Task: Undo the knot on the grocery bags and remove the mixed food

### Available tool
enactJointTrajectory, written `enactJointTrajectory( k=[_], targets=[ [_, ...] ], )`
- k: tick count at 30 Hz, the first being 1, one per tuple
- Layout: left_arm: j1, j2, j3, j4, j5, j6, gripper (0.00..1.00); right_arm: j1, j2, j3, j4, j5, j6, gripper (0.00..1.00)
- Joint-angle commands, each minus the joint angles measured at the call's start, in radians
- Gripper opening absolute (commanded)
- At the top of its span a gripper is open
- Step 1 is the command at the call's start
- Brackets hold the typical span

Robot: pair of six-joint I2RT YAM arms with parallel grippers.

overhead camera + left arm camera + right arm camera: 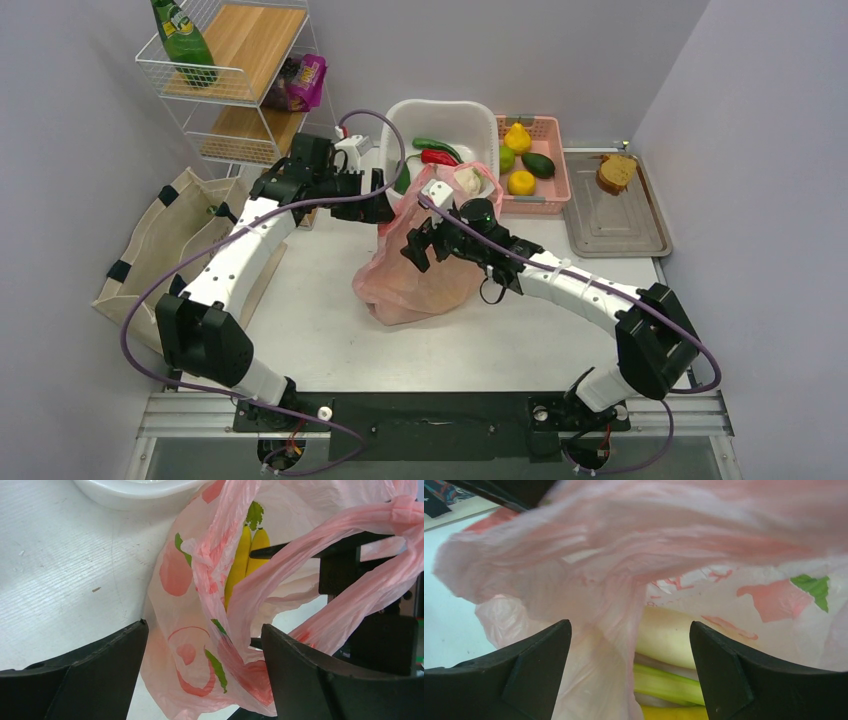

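Note:
The thin pink plastic grocery bag (415,275) stands mid-table, its mouth slack. My left gripper (385,205) is at its upper left edge, open, with loose printed film (200,665) hanging between the fingers (204,630). My right gripper (418,245) hovers over the bag's top, open (630,625), a fold of film draped between its fingers. A twisted bunch, the knot (402,504), sits on a handle strand stretched across the right gripper's body. Inside show bananas (245,555), a white radish (669,635) and a pale-green stalk (669,682). The beige tote (165,240) lies at the left.
A wire shelf (235,80) at the back left holds a green bottle (183,40) and a purple packet (305,80). Behind the bag are a white basin (470,115) with vegetables, a pink basket (548,185) of fruit, and a grey tray (620,225) with bread.

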Motion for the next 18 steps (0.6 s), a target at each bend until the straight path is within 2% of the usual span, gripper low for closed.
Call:
enactJointTrajectory(
  k=[1,5,7,10,13,15,16,17,18],
  targets=[
    [-0.011,-0.035,0.000,0.044,0.047,0.015,0.83,-0.013,-0.031,-0.022,0.081,-0.038,0.035,0.85],
    [-0.023,0.004,0.023,0.009,-0.008,0.031,0.83,-0.003,0.014,-0.001,0.084,-0.099,0.053,0.87],
    [-0.023,0.022,0.031,-0.008,-0.028,0.036,0.79,0.000,0.035,0.010,0.086,-0.119,0.064,0.87],
    [-0.022,0.025,0.033,-0.011,-0.038,0.040,0.66,0.011,0.055,0.020,0.095,-0.149,0.079,0.84],
    [-0.021,0.028,0.037,-0.007,-0.031,0.045,0.55,0.023,0.081,0.038,0.112,-0.166,0.100,0.76],
    [-0.017,0.028,0.042,-0.010,-0.017,0.048,0.38,0.024,0.091,0.045,0.114,-0.169,0.110,0.58],
    [-0.016,0.027,0.043,-0.010,-0.018,0.050,0.32,0.023,0.092,0.049,0.109,-0.170,0.111,0.41],
    [-0.011,0.026,0.045,-0.011,-0.020,0.052,0.22,0.016,0.086,0.054,0.092,-0.178,0.109,0.32],
    [-0.003,0.023,0.046,-0.011,-0.022,0.054,0.16,0.010,0.079,0.055,0.067,-0.180,0.106,0.12]
  ],
)
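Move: The left upper edge of the pink grocery bag stands just beyond the left fingertips, about 1 cm to the right and 2 cm below. From that hand, the two bananas inside the bag are roughly 7 cm ahead, 11 cm right and 12 cm below; the white bin is some 20 cm ahead and 11 cm right, 15 cm below. The near fold of the bag's mouth lies about 2 cm back, 2 cm left and 3 cm below the right hand, with the pale radish around 5 cm ahead, 3 cm right and 9 cm below. The bag's left edge, already between the open left fingers, is closed upon as that hand sinks only about 1.5 cm, without really turning. The near fold is taken by the right hand, which dips about 3 cm while drawing back and left some 2 cm each, tipping its fingers a little downward. Both grippers stay wide at first, then shut most of the way around the plastic. ##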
